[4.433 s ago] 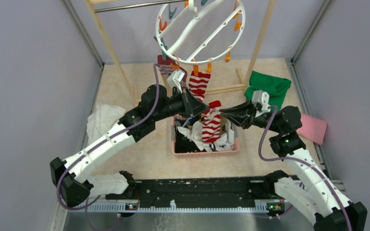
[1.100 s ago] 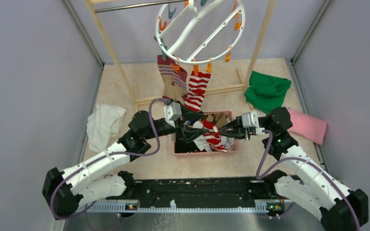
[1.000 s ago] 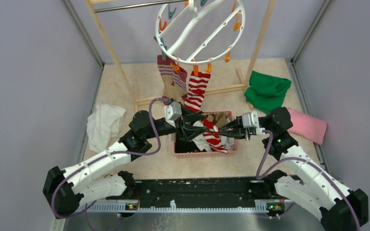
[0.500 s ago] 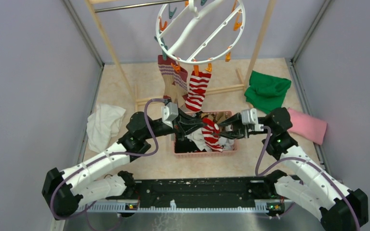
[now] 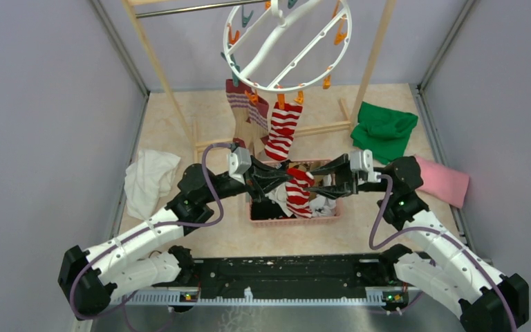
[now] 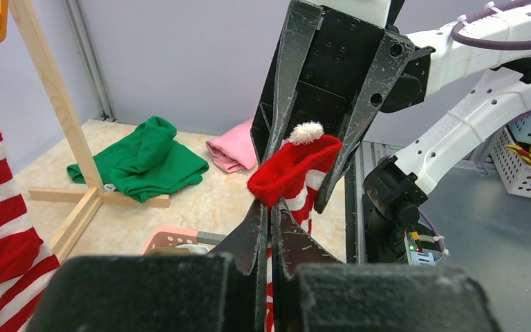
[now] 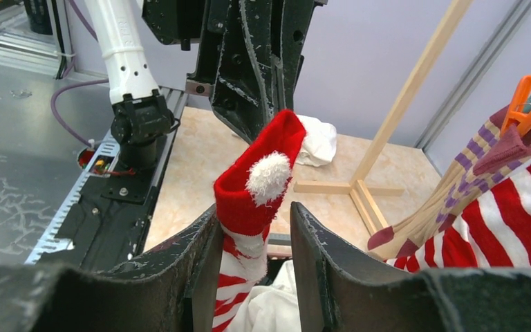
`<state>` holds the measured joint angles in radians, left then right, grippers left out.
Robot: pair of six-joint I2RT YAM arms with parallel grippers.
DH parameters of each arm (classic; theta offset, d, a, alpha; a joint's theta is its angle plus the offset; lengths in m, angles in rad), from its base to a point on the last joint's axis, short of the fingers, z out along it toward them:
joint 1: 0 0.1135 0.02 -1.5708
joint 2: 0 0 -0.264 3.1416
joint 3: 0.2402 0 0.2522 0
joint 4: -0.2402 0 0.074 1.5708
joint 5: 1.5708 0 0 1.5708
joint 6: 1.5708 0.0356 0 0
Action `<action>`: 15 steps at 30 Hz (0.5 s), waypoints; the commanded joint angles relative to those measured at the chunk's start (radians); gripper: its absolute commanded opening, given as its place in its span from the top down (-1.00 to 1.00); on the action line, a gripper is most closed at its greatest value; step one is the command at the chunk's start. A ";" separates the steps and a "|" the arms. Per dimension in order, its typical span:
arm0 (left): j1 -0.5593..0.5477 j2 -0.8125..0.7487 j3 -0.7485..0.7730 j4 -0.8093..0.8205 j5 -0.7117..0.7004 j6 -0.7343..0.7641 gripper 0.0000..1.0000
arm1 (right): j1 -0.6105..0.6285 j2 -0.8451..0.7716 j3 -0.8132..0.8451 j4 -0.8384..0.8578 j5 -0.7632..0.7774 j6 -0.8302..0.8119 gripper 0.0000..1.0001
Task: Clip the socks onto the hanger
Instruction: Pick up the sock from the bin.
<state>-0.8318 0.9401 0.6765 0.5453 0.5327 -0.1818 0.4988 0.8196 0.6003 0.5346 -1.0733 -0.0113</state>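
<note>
A red-and-white striped sock (image 5: 297, 192) with a white pom-pom hangs over the pink basket (image 5: 294, 220) between my two arms. My left gripper (image 5: 290, 177) is shut on its red cuff (image 6: 292, 171), its fingertips pinching the cloth from below in the left wrist view. My right gripper (image 7: 254, 209) stands open, a finger on each side of the sock (image 7: 254, 185). The left finger lies against it and the right finger is apart. The white round hanger (image 5: 287, 45) hangs above. Another red-striped sock (image 5: 282, 131) and a tan-and-maroon sock (image 5: 242, 104) are clipped to it.
The basket holds white and dark laundry. A green cloth (image 5: 384, 128) and a pink cloth (image 5: 442, 181) lie at the right, a white cloth (image 5: 151, 176) at the left. The wooden rack frame (image 5: 157, 62) stands behind the basket, its foot bar (image 5: 318, 129) on the floor.
My left gripper has closed on the sock's red cuff. My right gripper has opened off it. Both have shifted slightly, and the sock now hangs straighter.
</note>
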 commanded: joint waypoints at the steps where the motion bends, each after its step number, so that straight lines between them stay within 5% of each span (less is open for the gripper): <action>1: 0.006 -0.013 -0.004 0.036 -0.001 0.004 1.00 | -0.004 -0.013 0.005 0.076 0.032 0.059 0.23; 10: 0.006 -0.012 -0.006 0.043 -0.004 -0.002 1.00 | -0.004 -0.019 -0.007 0.133 0.036 0.105 0.47; 15: 0.007 -0.008 -0.003 0.045 -0.009 -0.007 1.00 | -0.003 -0.025 -0.013 0.146 0.040 0.122 0.83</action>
<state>-0.8291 0.9401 0.6762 0.5457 0.5301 -0.1829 0.4988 0.8169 0.5953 0.6216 -1.0428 0.0834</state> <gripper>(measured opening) 0.011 0.149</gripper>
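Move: The red-and-white sock's cuff hangs from the left fingers, its middle about 3 cm to the right of the left hand point and level with it. From the open right fingers it lies 3 cm left, 1 cm back and 1 cm up. Counted from the right hand, the bin's middle is some 9 cm ahead, 3 cm left and 20 cm down. The hung striped sock is about 12 cm ahead and 8 cm left, roughly level. The right hand creeps up by about 1.5 cm beside the cuff, with next to no sideways travel, while its half-open fingers close most of the way from the near and far sides onto the free pompom end of the cuff, re-gripping it there. The left hand stays put, fingers shut, and keeps its pinch on the other end of the cuff, holding it up for the right hand. ##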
